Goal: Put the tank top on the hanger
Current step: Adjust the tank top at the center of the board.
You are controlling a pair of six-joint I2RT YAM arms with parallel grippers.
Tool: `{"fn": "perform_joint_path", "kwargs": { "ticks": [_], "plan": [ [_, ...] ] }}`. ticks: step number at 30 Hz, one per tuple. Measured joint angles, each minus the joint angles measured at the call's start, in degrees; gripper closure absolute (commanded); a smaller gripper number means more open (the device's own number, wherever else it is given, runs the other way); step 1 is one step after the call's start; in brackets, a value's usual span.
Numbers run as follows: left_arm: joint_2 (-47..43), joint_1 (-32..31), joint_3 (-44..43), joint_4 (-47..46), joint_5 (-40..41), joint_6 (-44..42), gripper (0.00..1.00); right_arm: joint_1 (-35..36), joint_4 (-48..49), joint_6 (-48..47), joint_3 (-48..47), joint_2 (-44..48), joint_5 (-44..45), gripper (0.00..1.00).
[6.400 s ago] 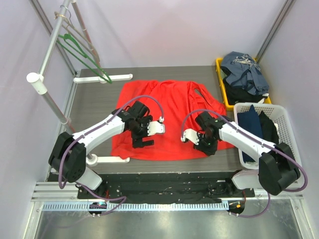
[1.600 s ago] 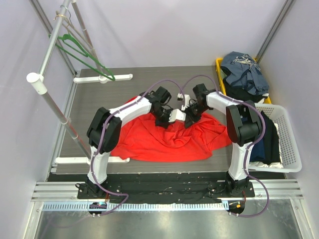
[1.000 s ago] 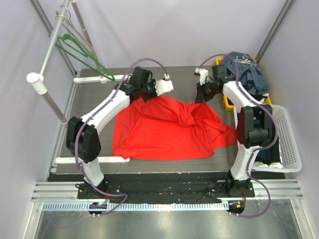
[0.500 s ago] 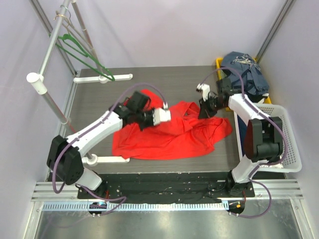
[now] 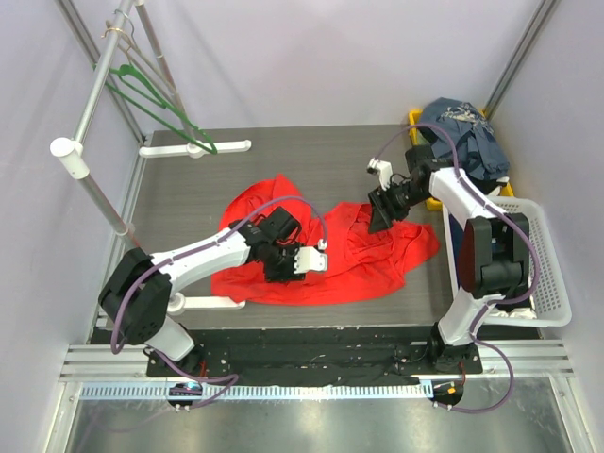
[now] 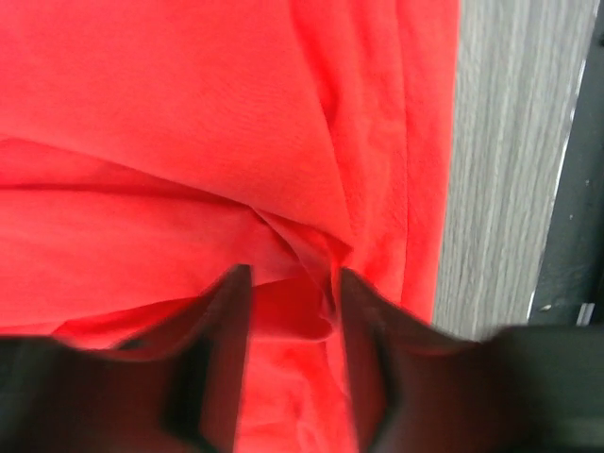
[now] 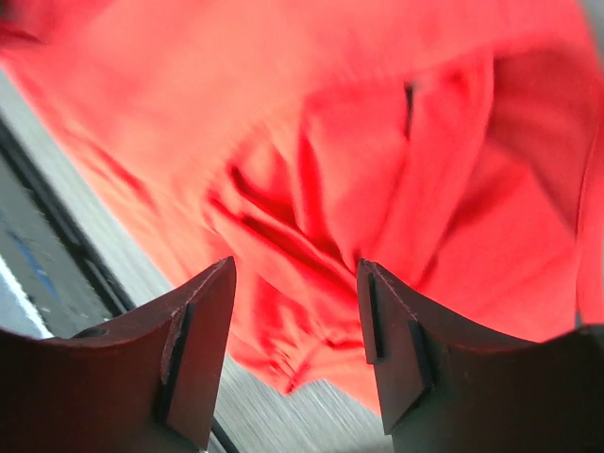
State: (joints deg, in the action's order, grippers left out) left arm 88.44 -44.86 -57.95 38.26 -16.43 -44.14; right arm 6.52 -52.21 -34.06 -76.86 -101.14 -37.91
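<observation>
The tank top (image 5: pixel 330 255) lies crumpled in a red heap on the middle of the table, and it also fills the left wrist view (image 6: pixel 189 123) and the right wrist view (image 7: pixel 377 142). My left gripper (image 5: pixel 286 271) (image 6: pixel 291 293) is low over the heap's left part, jaws open, with a fold of cloth lying between the fingers (image 6: pixel 231 321). My right gripper (image 5: pixel 377 219) (image 7: pixel 295 278) hangs open just above the heap's far right part, with nothing between its fingers (image 7: pixel 396 330). The green hanger (image 5: pixel 156 104) hangs on the rack at the far left, away from both grippers.
The slanted rack pole (image 5: pixel 92 99) stands at the far left. Two white bars lie on the dark table (image 5: pixel 311 156), one at the far left (image 5: pixel 193 148) and one at the near left (image 5: pixel 203 302). A yellow bin (image 5: pixel 420 175) with blue-grey clothes and a white basket (image 5: pixel 533 274) with dark clothes stand on the right.
Both grippers, shut on the tank top a second ago and holding it up at the far side, have come back toward the middle and opened. The cloth has dropped into a heap.
</observation>
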Motion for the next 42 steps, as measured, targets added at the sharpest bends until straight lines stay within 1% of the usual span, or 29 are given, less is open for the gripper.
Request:
{"fn": "perform_joint_path", "kwargs": {
  "ticks": [2, 3, 6, 12, 19, 24, 25, 27, 28, 29, 30, 33, 38, 42],
  "plan": [
    [0.0, 0.0, -0.35, -0.26, 0.04, 0.2, 0.36, 1.01, -0.61, 0.5, -2.29, -0.02, -2.12, 0.37],
    [0.0, 0.0, -0.37, -0.26, 0.24, 0.44, 0.31, 1.86, -0.68, 0.9, -2.97, -0.11, -2.6, 0.37],
    [-0.02, 0.0, -0.37, -0.28, 0.7, 0.5, 0.25, 4.76, -0.76, 1.73, -3.45, -0.5, -3.17, 0.37],
    [-0.59, 0.2, -0.44, -1.38, 3.98, 1.57, 0.21, 9.09, -0.33, 5.75, -3.48, -3.78, -3.67, 0.37],
    [-0.87, 0.7, -0.96, -3.41, 5.25, 2.82, 0.2, 9.49, 2.71, 11.15, -3.5, -10.58, -3.48, 0.37],
    [-0.87, 0.74, -0.94, -4.09, 4.79, 3.41, 0.2, 9.49, 4.0, 13.88, -3.8, -13.16, -3.41, 0.39],
    [-0.87, 0.74, -0.94, -4.22, 4.68, 3.48, 0.2, 9.49, 4.15, 14.4, -4.07, -13.66, -3.65, 0.44],
    [-0.87, 0.74, -0.94, -4.42, 4.44, 3.63, 0.2, 9.49, 4.63, 14.95, -4.42, -14.56, -4.35, 0.52],
    [-0.87, 0.74, -0.9, -4.61, 4.35, 3.74, 0.2, 9.49, 4.7, 15.28, -4.59, -15.1, -4.94, 0.63],
    [-0.87, 0.74, -0.85, -4.74, 4.31, 3.8, 0.2, 9.49, 4.79, 15.69, -4.68, -15.54, -5.73, 0.69],
    [-0.87, 0.74, -0.81, -4.87, 4.2, 3.91, 0.2, 9.49, 4.83, 15.61, -4.72, -15.76, -6.14, 0.82],
    [-0.87, 0.74, -0.7, -5.18, 3.96, 4.55, 0.2, 9.51, 4.81, 16.11, -5.49, -16.9, -7.69, 0.99],
    [-0.87, 0.74, -0.2, -5.62, 3.78, 4.76, 0.2, 9.16, 4.35, 15.74, -5.64, -16.28, -7.78, 0.99],
    [-0.87, 0.74, 0.02, -5.64, 3.8, 4.72, 0.2, 8.55, 0.24, 11.37, -5.64, -11.54, -7.69, 0.99]
  ]
}}
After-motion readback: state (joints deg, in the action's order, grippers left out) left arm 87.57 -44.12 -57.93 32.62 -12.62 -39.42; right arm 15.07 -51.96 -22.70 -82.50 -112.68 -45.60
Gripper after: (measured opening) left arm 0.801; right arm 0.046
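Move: The tank top's fold that the right hand goes for lies about 8 cm to its left, 1 cm back and 5 cm lower. From that hand the yellow bin stands roughly 20 cm right and 18 cm ahead, and the white basket some 33 cm right and 9 cm back. From the left hand, low over the near part of the tank top, the same fold lies about 11 cm ahead, 17 cm right and slightly below. Carry the open right gripper some 7 cm left over the tank top, rising a little first, then lower it about 7 cm onto the fold, tilting the fingertips back towards the base. Shut the fingers to pinch the fold, then start lifting. Meanwhile open the left fingers wide and ease that hand nearly 3 cm forward and slightly up over the cloth. ##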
